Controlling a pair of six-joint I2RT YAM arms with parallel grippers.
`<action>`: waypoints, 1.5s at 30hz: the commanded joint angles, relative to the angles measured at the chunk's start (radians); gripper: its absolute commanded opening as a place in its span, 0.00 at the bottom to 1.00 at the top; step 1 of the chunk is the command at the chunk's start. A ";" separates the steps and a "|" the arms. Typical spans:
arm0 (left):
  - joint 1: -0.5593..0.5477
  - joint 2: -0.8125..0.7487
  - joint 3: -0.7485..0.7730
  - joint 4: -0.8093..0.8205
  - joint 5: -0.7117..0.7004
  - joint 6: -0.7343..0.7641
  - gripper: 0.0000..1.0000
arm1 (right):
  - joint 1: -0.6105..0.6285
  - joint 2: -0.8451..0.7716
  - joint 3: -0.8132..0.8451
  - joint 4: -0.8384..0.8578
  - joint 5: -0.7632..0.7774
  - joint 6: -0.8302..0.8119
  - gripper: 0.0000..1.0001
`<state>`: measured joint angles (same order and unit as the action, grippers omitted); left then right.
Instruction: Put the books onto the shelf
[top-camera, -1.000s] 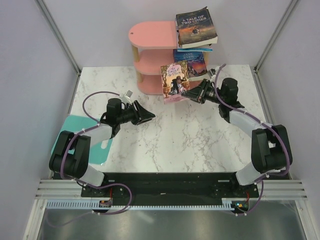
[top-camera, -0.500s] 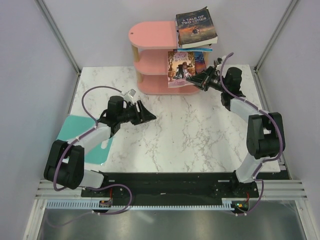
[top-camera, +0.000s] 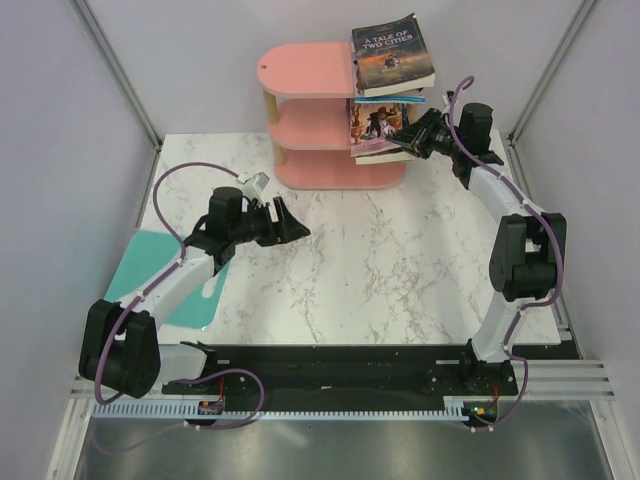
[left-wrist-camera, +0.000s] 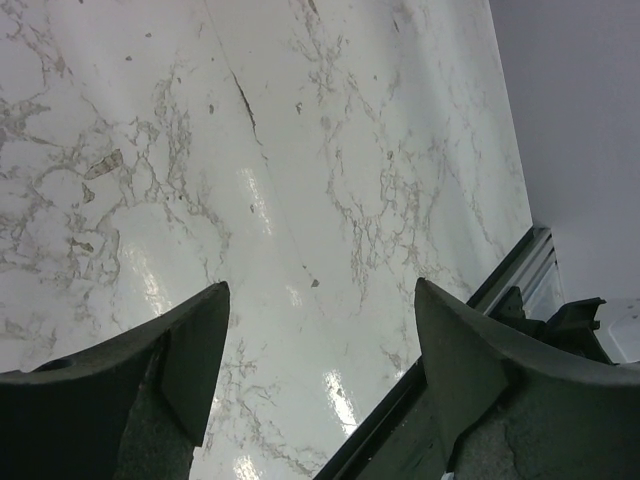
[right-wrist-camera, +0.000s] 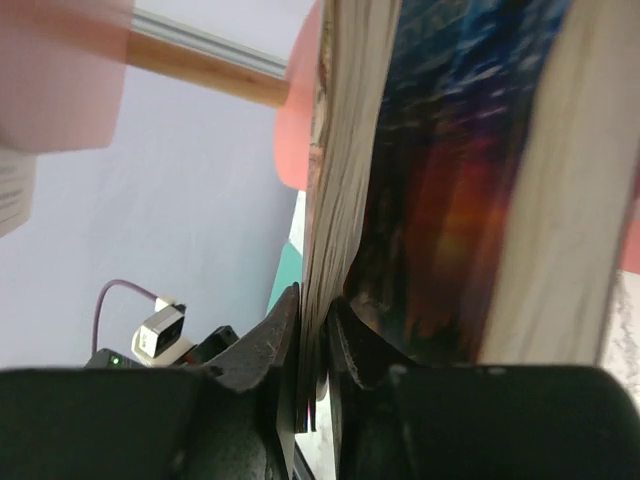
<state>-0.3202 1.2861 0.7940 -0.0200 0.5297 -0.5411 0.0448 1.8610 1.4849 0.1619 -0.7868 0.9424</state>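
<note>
The shelf (top-camera: 310, 110) of pink boards stands at the back of the marble table. A dark book, "A Tale of Two Cities" (top-camera: 392, 55), lies on its top board, overhanging to the right. A blue book edge (top-camera: 392, 98) shows just beneath it. My right gripper (top-camera: 407, 136) is shut on a light picture-covered book (top-camera: 372, 128), held at the shelf's middle tier. In the right wrist view its jaws (right-wrist-camera: 318, 300) pinch the book's page edge (right-wrist-camera: 338, 180), close beside a dark orange cover (right-wrist-camera: 450, 200). My left gripper (top-camera: 291, 228) hangs open over bare table, holding nothing (left-wrist-camera: 320, 300).
A flat teal board (top-camera: 145, 272) lies at the table's left edge under the left arm. Grey walls enclose the table on three sides. A metal frame rail (left-wrist-camera: 520, 265) shows at the table's edge in the left wrist view.
The right arm has carried the picture-covered book from in front of the shelf up and back to its middle tier. The left gripper has opened wider and risen slightly.
</note>
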 joint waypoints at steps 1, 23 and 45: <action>0.000 -0.033 0.036 -0.021 -0.013 0.056 0.82 | -0.022 0.067 0.092 -0.097 0.006 -0.062 0.23; -0.008 -0.044 0.024 -0.035 -0.016 0.055 0.83 | -0.071 -0.020 0.078 -0.159 0.133 -0.120 0.71; -0.008 -0.027 0.021 -0.063 -0.045 0.081 0.84 | -0.080 -0.232 -0.041 -0.429 0.328 -0.321 0.98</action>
<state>-0.3229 1.2606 0.7940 -0.0792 0.4988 -0.5045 -0.0357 1.7283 1.4467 -0.2684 -0.4858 0.6617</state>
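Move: My right hand grips the free right-hand edge of the Secret-style pink book, whose middle lies about 4 cm ahead and 4 cm to the left, at my fingers' height. Jane Eyre, on the middle shelf, is right below it, some 4 cm under my fingers, 3 cm ahead and 4 cm left. A Tale of Two Cities lies on the top shelf, roughly 8 cm ahead, 4 cm left and 16 cm up. From my left hand the pink book is about 22 cm ahead, 19 cm right and 10 cm up. With my right hand I ease the pink book about 2 cm forward and 3 cm down onto Jane Eyre, loosening my fingers. Drifting right and up again, I open them wide, let the edge go and pull off about 8 cm to the right, then back and down past the shelf's side, turning some 15 degrees clockwise and rolling my left side down. ##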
